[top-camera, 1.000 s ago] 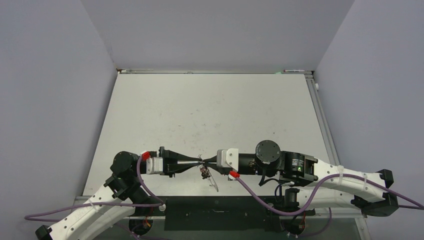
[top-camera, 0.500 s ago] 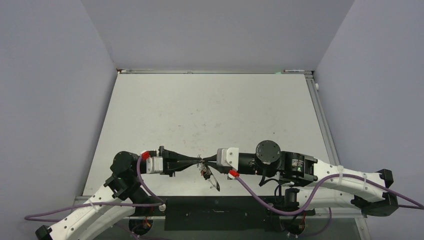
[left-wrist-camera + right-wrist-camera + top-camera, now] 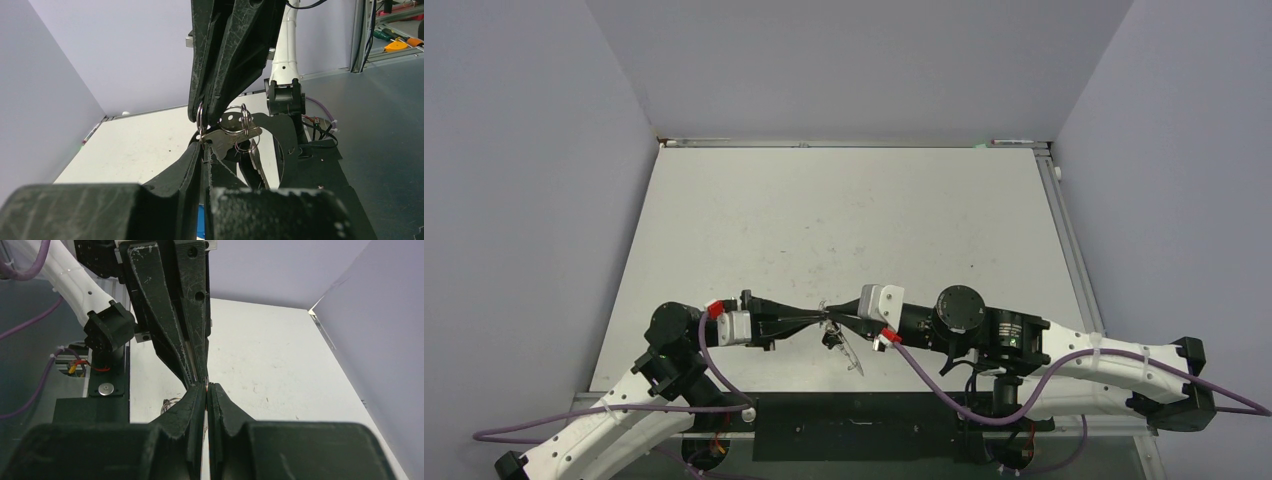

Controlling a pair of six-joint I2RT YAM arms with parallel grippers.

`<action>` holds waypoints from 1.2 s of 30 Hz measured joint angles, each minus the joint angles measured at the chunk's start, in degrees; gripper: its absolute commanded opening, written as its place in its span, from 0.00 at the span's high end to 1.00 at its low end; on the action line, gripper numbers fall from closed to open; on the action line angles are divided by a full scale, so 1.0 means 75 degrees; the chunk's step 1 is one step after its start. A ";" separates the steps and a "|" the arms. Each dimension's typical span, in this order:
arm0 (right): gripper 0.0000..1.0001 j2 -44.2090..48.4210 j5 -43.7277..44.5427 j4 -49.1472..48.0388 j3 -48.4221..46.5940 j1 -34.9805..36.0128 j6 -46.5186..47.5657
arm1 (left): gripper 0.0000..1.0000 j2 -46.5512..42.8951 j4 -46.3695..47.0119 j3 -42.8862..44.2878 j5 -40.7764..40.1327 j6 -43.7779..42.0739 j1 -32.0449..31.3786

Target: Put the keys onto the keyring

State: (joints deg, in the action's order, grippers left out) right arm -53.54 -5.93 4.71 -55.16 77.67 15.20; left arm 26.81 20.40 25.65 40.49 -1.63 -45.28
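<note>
High over the table's nearer half, my left gripper (image 3: 818, 321) and right gripper (image 3: 831, 320) meet tip to tip. In the left wrist view my left gripper (image 3: 206, 149) is shut on the end of a flat silvery key (image 3: 232, 136). Just above it, the right gripper (image 3: 202, 117) pinches the thin silvery keyring (image 3: 199, 114), seen edge-on. More small rings (image 3: 239, 120) and another key (image 3: 256, 162) hang from the bunch. From the top the keys (image 3: 836, 341) dangle below the fingertips. In the right wrist view my right gripper (image 3: 206, 386) is shut on a thin edge.
The white table (image 3: 844, 220) stretches away behind the grippers, walled in grey on three sides. A black base plate (image 3: 854, 425) and purple cables (image 3: 924, 375) lie along the near edge. A small wire loop (image 3: 169, 404) shows beside my right fingers.
My left gripper has closed on the key. The right arm has swung, so its gripper now slants up-left towards the meeting point. The hanging keys have barely shifted.
</note>
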 measured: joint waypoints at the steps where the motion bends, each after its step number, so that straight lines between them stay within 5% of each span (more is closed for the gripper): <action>1: 0.95 0.0000 0.0073 -0.0058 0.0020 0.0000 -0.0085 | 1.00 0.0000 -0.0003 0.0000 -0.0012 -0.0017 0.0000; 22: 0.95 -0.0356 0.1195 0.0012 -0.0184 0.0006 -0.0784 | 1.00 -0.0076 -0.0525 0.0000 -0.0632 -0.0306 -0.0009; 24: 0.95 -0.0376 0.1247 0.0280 -0.0338 0.0006 -0.0825 | 0.91 -0.0128 -0.0565 0.0000 -0.0775 -0.0356 -0.0012; 28: 0.95 -0.0399 0.1390 0.0650 -0.0519 0.0006 -0.0965 | 0.52 -0.0242 -0.0673 0.0000 -0.1023 -0.0504 -0.0017; 36: 0.95 -0.0399 0.1492 0.0723 -0.0522 0.0006 -0.1131 | 0.48 -0.0323 -0.0766 0.0000 -0.1524 -0.0522 -0.0015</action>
State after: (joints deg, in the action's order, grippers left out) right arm -56.53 5.26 10.13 -59.07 77.71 6.72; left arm 24.38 14.66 25.65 29.06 -5.54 -45.39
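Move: The small ring pinched in the right fingers lies about 1 cm ahead, 1 cm right and 1 cm above the left hand point, and right at the right hand's own fingertips. From the left hand, the metal plate hangs some 3 cm back, 4 cm to the right and 5 cm down, and the bunched keys some 2 cm back, 2 cm right and 3 cm below. Keep the ring pinched in the right fingers and carry it about 3 cm forward, turning that hand some 10 degrees clockwise. Take the shut left fingers forward alongside by the same amount, sinking slightly at first; then open them about halfway to let go of the bunch, easing a centimetre left away from it while turning counter-clockwise. ##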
